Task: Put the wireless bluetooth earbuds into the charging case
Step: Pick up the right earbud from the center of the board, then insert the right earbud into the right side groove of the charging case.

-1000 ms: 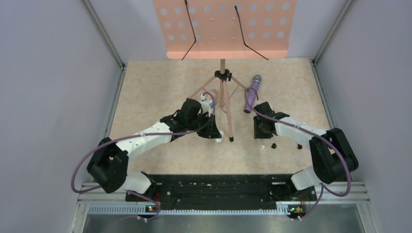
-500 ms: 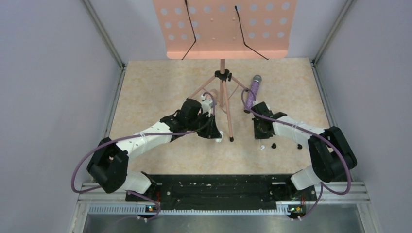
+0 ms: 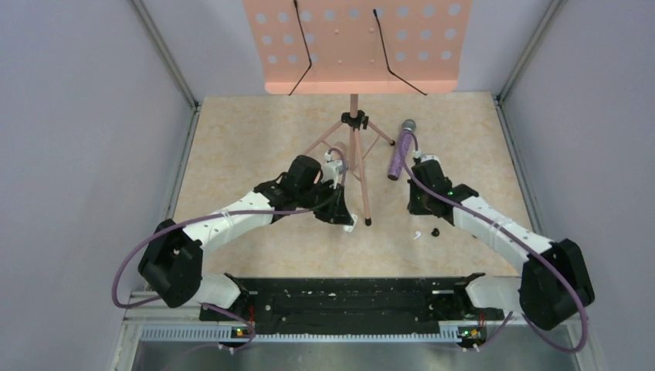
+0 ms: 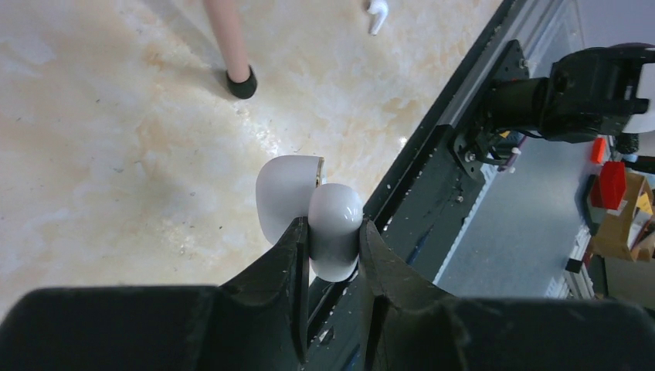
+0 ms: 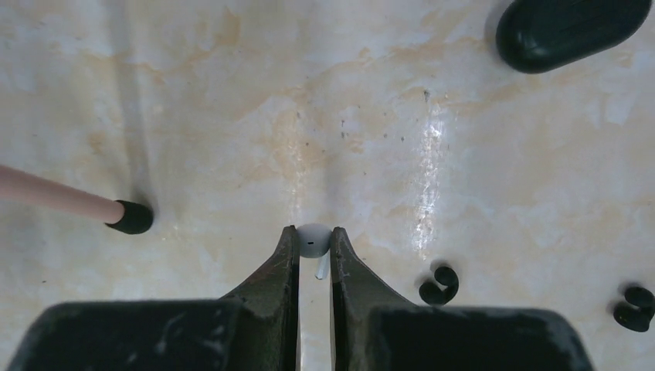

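My left gripper [image 4: 334, 229] is shut on the charging case [image 4: 337, 210], a small glossy white case. Its lid [image 4: 284, 189] hangs open to the left, well above the table near the stand's foot. In the top view the left gripper [image 3: 344, 219] sits left of the stand's foot. My right gripper [image 5: 313, 233] is shut on a white earbud [image 5: 313, 242] raised above the tabletop, with its stem pointing back between the fingers. In the top view, a white earbud [image 3: 416, 234] shows just below the right gripper [image 3: 420, 216]. An earbud [image 4: 377, 9] also lies at the top edge of the left wrist view.
A pink music stand [image 3: 355, 46] rises at the back, and one foot [image 5: 131, 218] rests left of my right fingers. A purple microphone [image 3: 399, 151] lies behind the right gripper. A black oval pebble-shaped object [image 5: 570, 29] and two black ear hooks [image 5: 438, 286] [image 5: 633, 309] lie to the right.
My right jaws have closed onto the earbud. The right arm's elbow has swung out to the right and toward the near edge. The left arm and the case have not moved.
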Controlling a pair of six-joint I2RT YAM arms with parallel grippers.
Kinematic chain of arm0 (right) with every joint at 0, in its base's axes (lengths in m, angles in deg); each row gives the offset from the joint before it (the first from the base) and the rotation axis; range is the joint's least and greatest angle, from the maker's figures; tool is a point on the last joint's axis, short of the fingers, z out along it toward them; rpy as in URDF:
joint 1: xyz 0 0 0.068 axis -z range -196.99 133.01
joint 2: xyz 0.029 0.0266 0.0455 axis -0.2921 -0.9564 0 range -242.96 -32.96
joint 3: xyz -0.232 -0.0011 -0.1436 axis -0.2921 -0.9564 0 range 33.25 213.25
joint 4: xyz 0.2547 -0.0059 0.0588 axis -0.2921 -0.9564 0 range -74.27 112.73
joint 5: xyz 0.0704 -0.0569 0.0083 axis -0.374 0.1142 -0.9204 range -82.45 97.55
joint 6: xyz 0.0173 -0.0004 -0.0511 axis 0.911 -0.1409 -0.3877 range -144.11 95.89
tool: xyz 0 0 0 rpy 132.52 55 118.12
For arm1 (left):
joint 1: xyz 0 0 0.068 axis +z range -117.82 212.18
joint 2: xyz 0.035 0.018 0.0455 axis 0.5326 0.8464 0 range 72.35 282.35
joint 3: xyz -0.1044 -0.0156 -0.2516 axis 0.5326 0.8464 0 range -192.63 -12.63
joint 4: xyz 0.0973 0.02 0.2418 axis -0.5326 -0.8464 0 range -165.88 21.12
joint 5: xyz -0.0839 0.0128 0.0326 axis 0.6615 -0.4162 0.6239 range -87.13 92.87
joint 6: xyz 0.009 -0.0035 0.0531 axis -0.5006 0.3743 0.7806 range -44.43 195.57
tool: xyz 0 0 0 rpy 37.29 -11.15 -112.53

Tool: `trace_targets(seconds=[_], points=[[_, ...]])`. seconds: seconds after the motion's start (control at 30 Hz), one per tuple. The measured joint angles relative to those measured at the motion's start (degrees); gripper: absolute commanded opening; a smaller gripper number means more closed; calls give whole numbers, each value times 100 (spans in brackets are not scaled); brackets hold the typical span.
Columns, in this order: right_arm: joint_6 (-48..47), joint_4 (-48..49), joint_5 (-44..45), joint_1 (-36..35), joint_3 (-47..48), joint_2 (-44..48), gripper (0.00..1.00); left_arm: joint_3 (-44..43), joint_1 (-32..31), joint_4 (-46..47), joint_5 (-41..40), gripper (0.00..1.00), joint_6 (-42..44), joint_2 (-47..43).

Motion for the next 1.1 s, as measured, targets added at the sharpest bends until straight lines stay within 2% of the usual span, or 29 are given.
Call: trace_targets(seconds=[0.3, 0.6, 0.87, 1.1], points=[[-273, 289, -378, -2, -376, 1768, 0, -573, 164, -184, 1001, 0, -74, 247], [-444, 1040, -1108, -195, -413, 3176, 0, -1246, 341, -313, 1895, 0, -485, 651], [-494, 1790, -1547, -409, -490, 3401, 0, -1567, 828, -247, 2693, 0, -1058, 789], [-505, 2540, -1814, -636, -813, 3241, 0, -1167, 835, 1322, 3357, 0, -2675, 951]])
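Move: From the right gripper, which already holds the white earbud, the open charging case lies about 16 cm left, 6 cm back and 7 cm higher. About 6 cm below that hand are the tripod foot, 11 cm left and level with it, and the other white earbud, 3 cm back and 1 cm right. From the left gripper, holding the case, the held earbud is roughly 17 cm right, 6 cm forward and 7 cm lower. Lift the right gripper some 18 cm with the earbud still pinched, bearing left about 8 cm towards the case as it climbs, and swing its steeply downward fingers up to nearly level, pointing forward-left. Raise the left gripper about 11 cm, keeping the case clamped, levelling its fingers and rolling the case so its forward side dips. ##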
